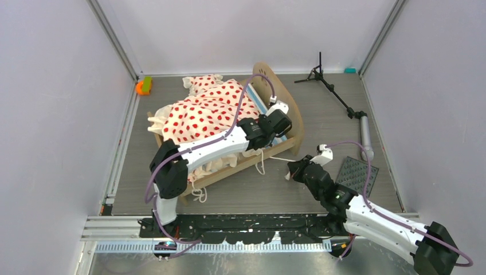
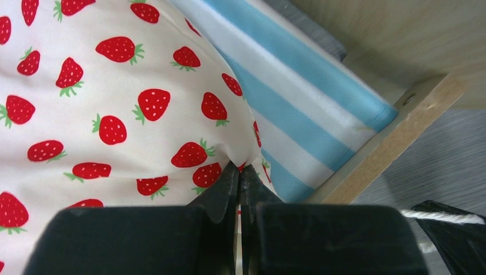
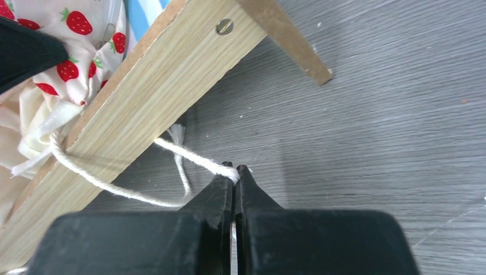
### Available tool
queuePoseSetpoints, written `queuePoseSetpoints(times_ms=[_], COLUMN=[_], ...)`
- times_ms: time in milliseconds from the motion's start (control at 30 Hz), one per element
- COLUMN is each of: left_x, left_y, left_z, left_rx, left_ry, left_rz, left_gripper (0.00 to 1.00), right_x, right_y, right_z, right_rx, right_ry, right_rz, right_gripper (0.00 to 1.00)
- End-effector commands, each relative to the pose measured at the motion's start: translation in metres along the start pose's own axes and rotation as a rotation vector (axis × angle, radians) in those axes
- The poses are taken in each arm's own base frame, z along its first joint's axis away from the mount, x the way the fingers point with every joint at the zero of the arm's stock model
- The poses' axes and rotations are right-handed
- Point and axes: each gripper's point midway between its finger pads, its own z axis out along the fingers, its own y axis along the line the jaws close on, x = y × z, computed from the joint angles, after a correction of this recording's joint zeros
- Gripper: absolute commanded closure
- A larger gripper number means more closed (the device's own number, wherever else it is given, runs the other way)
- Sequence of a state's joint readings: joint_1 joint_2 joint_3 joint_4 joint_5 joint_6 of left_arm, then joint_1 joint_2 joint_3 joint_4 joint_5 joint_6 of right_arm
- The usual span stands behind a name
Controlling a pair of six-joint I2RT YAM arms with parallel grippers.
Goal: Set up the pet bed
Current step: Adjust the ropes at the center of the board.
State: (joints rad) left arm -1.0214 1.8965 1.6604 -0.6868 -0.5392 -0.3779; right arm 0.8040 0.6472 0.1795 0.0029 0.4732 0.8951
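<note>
The pet bed (image 1: 282, 94) stands mid-floor, a light-wood frame with a rounded end board. Cream bedding (image 1: 200, 114) with a red print lies heaped over its blue-white striped mattress (image 2: 298, 109). My left gripper (image 2: 239, 167) is shut on a pinch of that bedding (image 2: 114, 103), close to the side rail (image 2: 390, 132). In the top view the left gripper (image 1: 274, 121) sits over the bed's right end. My right gripper (image 3: 234, 169) is shut on a white cord (image 3: 189, 154) that runs under the wooden rail (image 3: 143, 97) to the bedding's edge. From above, the right gripper (image 1: 293, 171) hovers over the floor just right of the bed.
A black tripod stand (image 1: 332, 91) lies on the floor at the back right. A dark studded mat (image 1: 356, 175) sits beside my right arm. An orange and green object (image 1: 143, 86) rests in the back left corner. Pale walls enclose the floor on three sides.
</note>
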Motion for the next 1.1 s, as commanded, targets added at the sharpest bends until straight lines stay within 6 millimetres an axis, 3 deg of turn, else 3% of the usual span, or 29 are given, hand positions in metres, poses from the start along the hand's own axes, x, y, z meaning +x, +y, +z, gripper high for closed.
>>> queuePoseSetpoints(times_ms=[0, 233, 533, 900, 1067], left_x=[-0.050, -0.070, -0.083, -0.077, -0.072], left_y=[-0.006, -0.014, -0.027, -0.046, -0.049], left_z=[-0.007, -0.002, 0.005, 0.013, 0.004], left_rx=[0.117, 0.173, 0.239, 0.322, 0.374], left_ry=[-0.117, -0.182, -0.223, -0.208, -0.212], left_rz=[-0.207, -0.315, -0.428, -0.498, -0.472], left_gripper=[1.00, 1.00, 1.00, 1.00, 0.71], right_x=[-0.027, -0.038, -0.048, -0.063, -0.064], right_y=[-0.011, -0.027, -0.040, -0.043, -0.051], right_z=[-0.002, -0.001, 0.001, -0.003, -0.003], right_rx=[0.091, 0.206, 0.293, 0.327, 0.376], right_ry=[-0.119, -0.168, -0.248, -0.305, -0.306], right_rz=[0.023, 0.018, 0.058, 0.036, -0.012], right_gripper=[1.00, 1.00, 1.00, 1.00, 1.00])
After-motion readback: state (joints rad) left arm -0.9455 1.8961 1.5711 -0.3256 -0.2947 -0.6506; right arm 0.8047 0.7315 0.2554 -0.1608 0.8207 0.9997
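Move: The left fingers already hold the strawberry cloth and take it to the bed's near right corner, about 9 cm right, 3 ahead and 4 below them. The curved end board's middle is some 10 cm ahead and 7 right; the spot where the taut rope leaves the front rail is 2 right and 4 back. From the right hand, already gripping that rope, this spot is about 7 cm left and 4 ahead; the corner is 7 ahead, 1 right. Rightward, the left hand drags the pinched cloth about 6 cm over the striped mattress towards the bed's near right corner, also edging forward early on, while it rolls some 30 degrees, left side dipping; at the end its fingers begin to part. The right hand, still pinching the rope, goes right alongside by about 6 cm, turning clockwise and keeping the rope straight. ##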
